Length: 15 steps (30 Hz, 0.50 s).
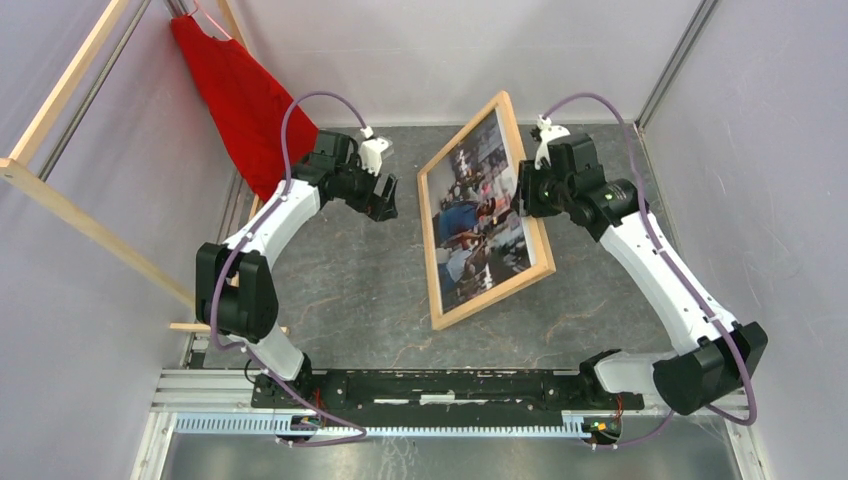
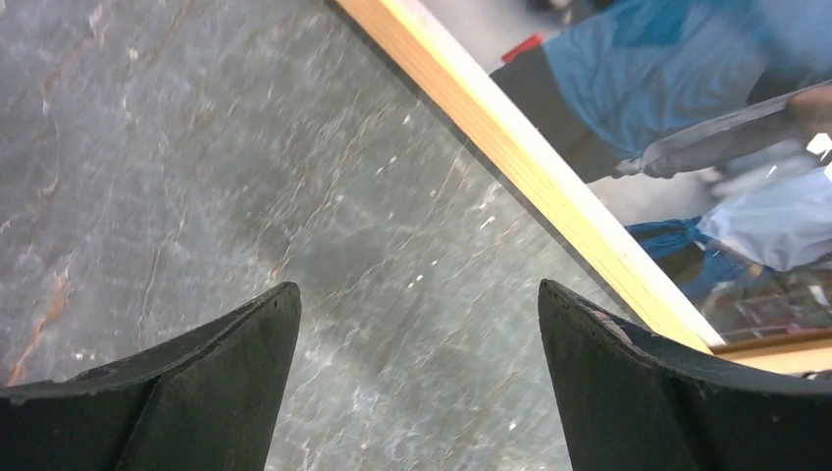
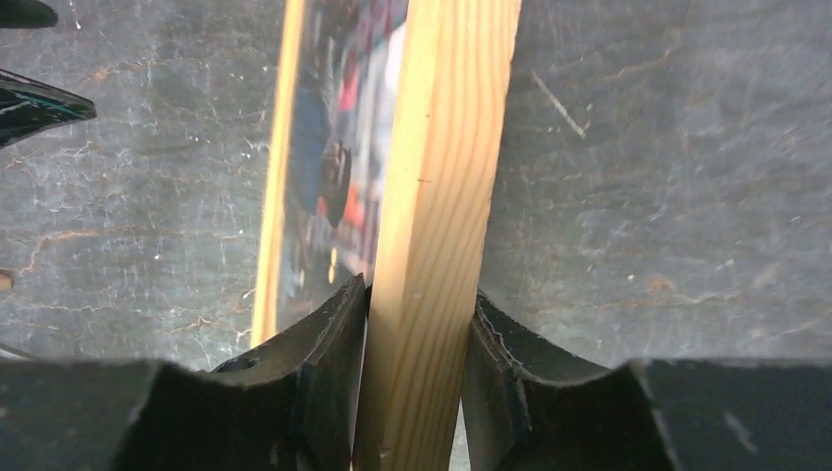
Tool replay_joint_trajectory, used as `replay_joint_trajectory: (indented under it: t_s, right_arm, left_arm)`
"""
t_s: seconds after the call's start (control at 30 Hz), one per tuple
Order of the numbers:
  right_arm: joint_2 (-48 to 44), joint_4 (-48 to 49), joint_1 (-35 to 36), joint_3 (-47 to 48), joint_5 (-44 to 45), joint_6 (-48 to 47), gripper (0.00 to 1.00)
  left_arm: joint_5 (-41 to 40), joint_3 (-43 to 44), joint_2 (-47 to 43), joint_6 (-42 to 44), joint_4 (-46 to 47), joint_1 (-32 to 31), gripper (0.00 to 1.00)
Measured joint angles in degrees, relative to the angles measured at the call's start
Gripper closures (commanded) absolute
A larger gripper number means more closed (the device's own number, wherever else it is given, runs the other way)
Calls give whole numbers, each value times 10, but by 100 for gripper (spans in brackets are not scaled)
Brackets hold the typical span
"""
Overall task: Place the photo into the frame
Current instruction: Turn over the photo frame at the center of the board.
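Note:
The light-wood frame [image 1: 431,240] is held tilted over the grey tabletop, its right side raised, and the photo [image 1: 478,215] of people in blue and red shows inside it. My right gripper [image 1: 522,198] is shut on the frame's right bar [image 3: 443,196], one finger on each side of the wood. My left gripper [image 1: 385,200] stands open over bare tabletop just left of the frame, nothing between its fingers [image 2: 235,383]. In the left wrist view the frame's bar [image 2: 510,157] runs diagonally past the right fingertip, with the photo [image 2: 677,88] beyond it.
A red cloth [image 1: 240,100] hangs at the back left beside long wooden rack bars [image 1: 70,215]. Grey walls [image 1: 760,150] enclose the table on three sides. The arms' mounting rail [image 1: 440,385] runs along the near edge.

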Motion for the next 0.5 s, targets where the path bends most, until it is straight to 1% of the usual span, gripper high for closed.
replay_joint_trajectory:
  t_s: [0.1,0.2,0.27,0.3,0.37,0.4,0.5]
  right_arm:
    - [-25,44,-31,-83,-43,21,59]
    - [-50,120,-62,-171,-106,55,59]
    - [-72,182,-77,-241,-151,85,59]
    - [-86,228,-84,-290,-180,107,58]
    - [-100,297,-91,-358,-220,144,57]
    - [-105,348,-94,-402,-246,169,57]
    - [-104,452,-100,-493,-299,225,55]
  left_arm:
    - [-19,-31,3,36,-1,14,4]
    - [-36,-78,6,73,3,14,6]
    - [-46,-108,15,97,9,13,7]
    - [-55,-121,22,109,12,13,7]
    - [-72,-143,38,130,18,12,8]
    - [-86,-158,48,143,24,12,8]
    - [-115,-168,53,167,31,12,9]
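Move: The right hand already pinches the raised right edge of the face-up, steeply tilted photo frame. The frame's middle is about 8 cm left, 3 cm back and 10 cm below that hand; the centre of the board is some 12 cm left, 4 cm back and 23 cm down. From the empty left hand, the frame's left edge is roughly 8 cm right, 7 cm back and 11 cm lower. Right hand lowers the pinched frame edge 14 cm and back, rolling some 30 degrees; open left hand sinks leftward. ##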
